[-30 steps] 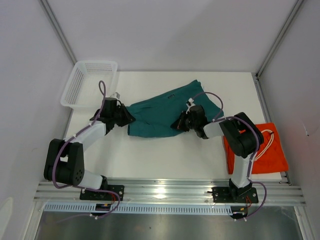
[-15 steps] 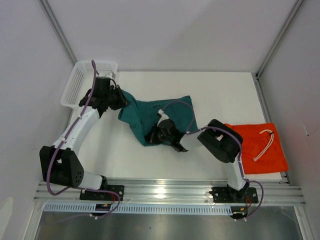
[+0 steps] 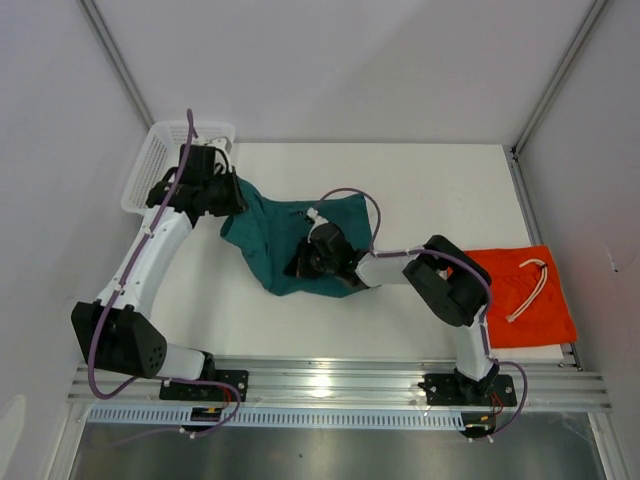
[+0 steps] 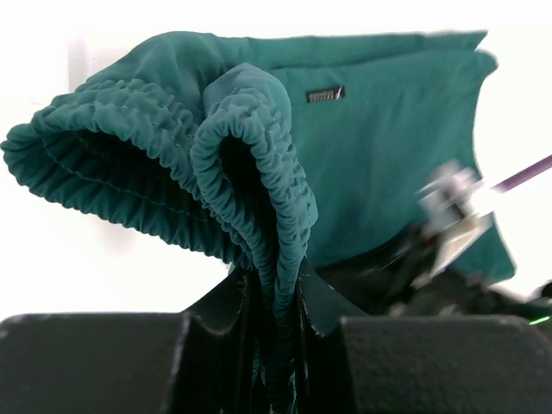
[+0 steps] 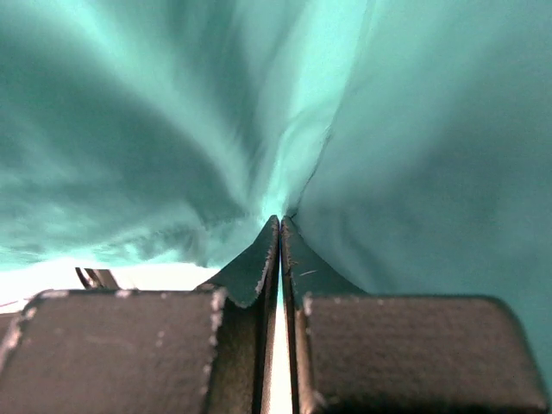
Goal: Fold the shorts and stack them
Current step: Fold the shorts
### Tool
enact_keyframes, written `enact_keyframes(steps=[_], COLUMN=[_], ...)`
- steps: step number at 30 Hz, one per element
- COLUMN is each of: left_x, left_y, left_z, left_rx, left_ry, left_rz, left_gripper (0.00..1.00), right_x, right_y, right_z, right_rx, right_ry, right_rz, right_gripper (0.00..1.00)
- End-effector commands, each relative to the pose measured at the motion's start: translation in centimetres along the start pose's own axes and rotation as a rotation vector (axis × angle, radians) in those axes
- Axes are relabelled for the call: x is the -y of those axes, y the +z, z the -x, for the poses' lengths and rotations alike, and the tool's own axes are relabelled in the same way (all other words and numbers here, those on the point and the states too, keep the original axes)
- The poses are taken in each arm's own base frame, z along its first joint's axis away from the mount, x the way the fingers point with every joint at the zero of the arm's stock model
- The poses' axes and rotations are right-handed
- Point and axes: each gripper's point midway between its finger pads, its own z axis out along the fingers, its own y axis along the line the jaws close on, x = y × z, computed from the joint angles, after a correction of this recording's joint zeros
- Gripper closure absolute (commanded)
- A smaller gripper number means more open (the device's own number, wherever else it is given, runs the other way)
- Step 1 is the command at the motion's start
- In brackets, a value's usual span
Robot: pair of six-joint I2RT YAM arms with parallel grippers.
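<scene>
The teal green shorts (image 3: pixel 268 240) lie crumpled on the table's left centre, stretched between both grippers. My left gripper (image 3: pixel 226 196) is shut on the bunched elastic waistband (image 4: pixel 259 198) at the shorts' upper left, beside the basket. My right gripper (image 3: pixel 300 262) is shut on a thin fold of the teal fabric (image 5: pixel 362 155) at the lower middle of the shorts. The small black tag (image 4: pixel 325 94) shows in the left wrist view. The orange-red shorts (image 3: pixel 520 295) with a white drawstring (image 3: pixel 532 282) lie folded at the table's right edge.
A white mesh basket (image 3: pixel 150 170) stands at the back left, partly under my left arm. The white table (image 3: pixel 440 190) is bounded by grey walls and metal frame posts. A metal rail (image 3: pixel 330 380) runs along the near edge.
My left gripper has lifted the waistband up and left toward the basket. My right gripper has dragged its fold left, sliding the shorts along with it.
</scene>
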Motion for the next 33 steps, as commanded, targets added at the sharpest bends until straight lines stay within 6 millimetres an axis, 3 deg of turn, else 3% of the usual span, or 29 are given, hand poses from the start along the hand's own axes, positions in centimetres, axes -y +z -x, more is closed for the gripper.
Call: enact_keyframes(steps=[1,4,7,8,11,15,21,33], left_x=[0.8,1.1,1.1,0.6,0.7,1.3,1.3,2.7], left_y=[-1.8,-1.6,-1.3,-1.5,-1.4,-1.5,-1.7,-1.5], left_z=[0.7,0.1,-0.4,-0.2,-0.1,0.0,0.7,0.6], left_rx=[0.041,0.024,0.001,0.004,0.0,-0.001,-0.001,-0.02], left_ry=[0.092,0.122,0.143,0.148,0.157,0.17,0.184,0.257], left_rz=[0.0,0.02,0.044,0.081,0.092,0.102,0.139,0.187], left_gripper=[1.0,1.0,1.0,1.0,1.0,1.0,1.0,1.0], right_x=[-3.2,-2.5,-0.6,0.6,3.3,8.5,13.5,18.1], right_y=[-2.9,-4.5,-6.5,-7.2,-8.9,-11.5,-12.8,-11.9], right_z=[4.1,5.5,7.0,8.2,9.2,11.3,10.4,6.6], right_rx=[0.042,0.053,0.074,0.095,0.086,0.094,0.049,-0.065], right_ry=[-0.033,-0.043,-0.043,-0.031,-0.034,0.005,0.016,0.035], right_rz=[0.068,0.04,-0.007,-0.03,-0.097,-0.21,-0.368,-0.55], right_gripper=[0.97,0.98,0.98,0.98,0.99,1.0,1.0,1.0])
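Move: The folded right edge of the green shorts, where my right hand is going, lies about 21 cm to its right, 9 cm ahead and 3 cm lower; the red shorts lie some 56 cm right and 3 cm back. My left hand still holds the gathered end of the green shorts, roughly 12 cm left, 8 cm ahead and 17 cm above my right hand. From my left hand that right edge is some 34 cm right, level ahead, about 21 cm below. I lift my right hand about 7 cm off the middle of the green shorts while carrying it some 20 cm right and 8 cm forward over them, then lower it by about 9 cm, fingertips shut, onto the cloth just inside the folded right edge, rolling its left side up. My left hand keeps its pinch on the raised end, easing back 2 cm and rolling about 15 degrees. ##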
